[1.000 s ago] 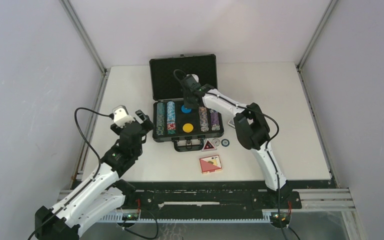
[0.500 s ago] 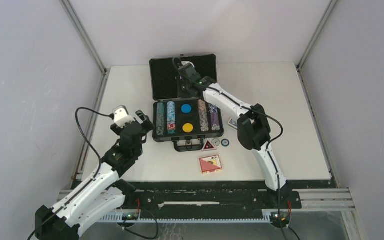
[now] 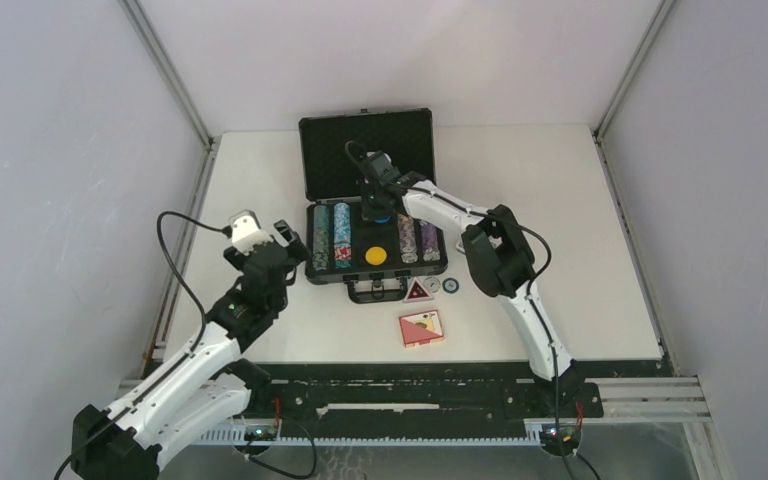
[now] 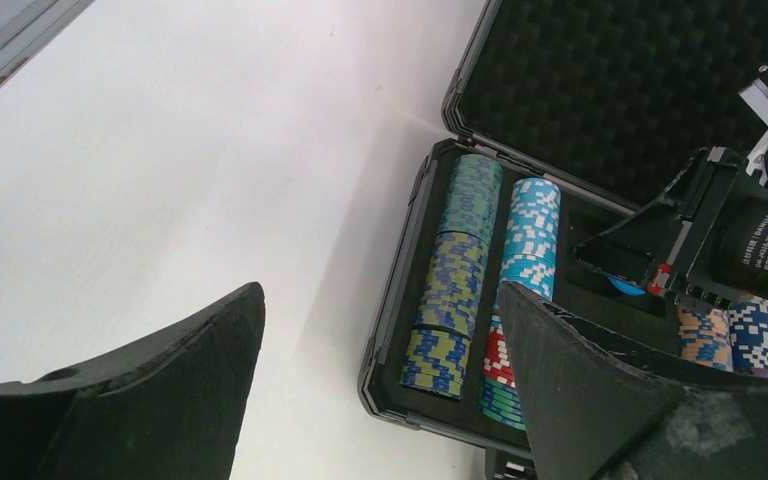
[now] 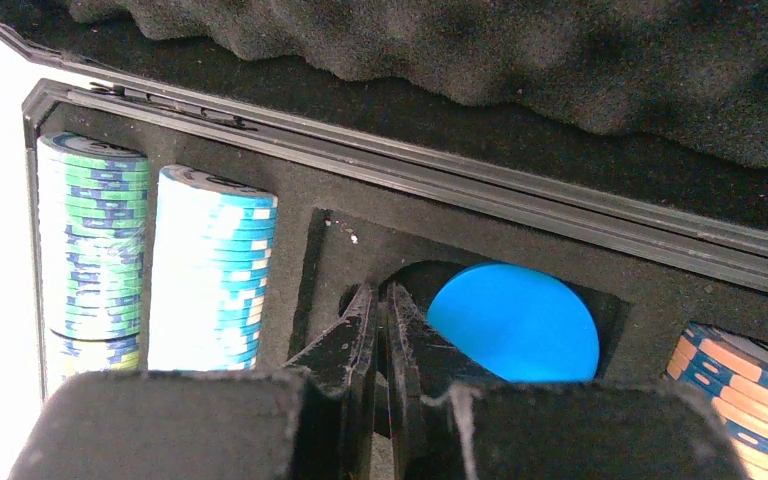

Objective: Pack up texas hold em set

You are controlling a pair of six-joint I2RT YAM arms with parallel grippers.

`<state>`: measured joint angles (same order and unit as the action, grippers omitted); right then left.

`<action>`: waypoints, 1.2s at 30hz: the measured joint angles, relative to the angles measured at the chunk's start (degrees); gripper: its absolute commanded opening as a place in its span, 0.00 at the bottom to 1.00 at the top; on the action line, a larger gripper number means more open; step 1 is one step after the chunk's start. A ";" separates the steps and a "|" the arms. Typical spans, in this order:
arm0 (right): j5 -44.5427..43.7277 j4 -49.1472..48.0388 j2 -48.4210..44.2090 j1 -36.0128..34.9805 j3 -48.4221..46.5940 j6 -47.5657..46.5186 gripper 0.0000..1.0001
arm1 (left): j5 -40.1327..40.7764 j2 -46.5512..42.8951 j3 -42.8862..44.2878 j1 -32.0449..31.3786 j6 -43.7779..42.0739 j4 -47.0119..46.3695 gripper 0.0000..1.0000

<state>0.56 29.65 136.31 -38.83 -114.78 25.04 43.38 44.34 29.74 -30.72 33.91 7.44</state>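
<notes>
The black briefcase (image 3: 312, 250) lies open mid-table, its foam lid (image 3: 365, 150) raised at the back. Rows of chips (image 3: 331, 236) fill its left slots and more chips (image 3: 417, 240) its right. My right gripper (image 3: 374, 210) is down in the centre recess, shut with nothing seen between its fingers. In the right wrist view its tips (image 5: 380, 295) rest just left of the blue round button (image 5: 515, 320). A yellow round button (image 3: 375, 255) lies nearer. My left gripper (image 3: 295, 245) hangs open and empty beside the case's left wall (image 4: 400, 330).
In front of the case lie a triangular button (image 3: 418, 291), two small round buttons (image 3: 441, 285) and a red card deck (image 3: 421, 328). The right arm's elbow (image 3: 495, 258) hangs over the table just right of the case. Metal frame posts stand at the back corners.
The right gripper drew back toward the lid, then came forward and down onto the blue button's recess, covering it from above. The left arm barely moved.
</notes>
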 measured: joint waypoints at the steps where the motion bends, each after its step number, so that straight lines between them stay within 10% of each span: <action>1: 0.04 -0.17 -0.11 0.04 0.17 0.02 0.13 | 0.00 0.20 0.00 0.00 -0.02 -0.07 0.91; 12: 0.44 -1.14 -1.77 0.24 1.22 -0.44 0.19 | 0.00 0.68 0.00 0.00 -0.44 -0.87 0.91; 18: 0.24 -1.88 -6.84 0.61 1.49 -1.46 0.70 | 0.00 0.55 0.00 0.00 -0.46 -0.87 0.91; 22: -0.15 -1.95 -9.75 1.38 1.57 -0.70 0.85 | 0.00 -0.04 0.00 0.00 -0.48 -0.87 0.91; 36: 0.92 1.66 -10.62 3.43 7.93 1.53 0.85 | -0.22 -1.81 -0.68 0.00 -0.42 -0.90 0.91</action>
<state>1.48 31.31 125.69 -35.40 -106.85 26.57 43.16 42.52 29.06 -30.72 33.50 6.55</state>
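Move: The blue disc lies in its foam recess, its middle some 3 cm to the right of the shut right fingertips, level with them fore and aft and about 1 cm below. From that hand the yellow disc is about 9 cm back and 2 cm right, the light-blue chip row 5 cm left and 4 cm back, the orange chip row 8 cm right and 5 cm back. From the left hand the blue disc is roughly 16 cm ahead, 22 cm right and 15 cm down. Clear of the blue disc's left edge, the right hand first barely shifts, then rises quickly about 9 cm as its fingers spread from nearly shut to wide open. It then swings some 4 cm right and comes halfway back down, staying open above the blue disc, with only slight tilting of the wrist. ##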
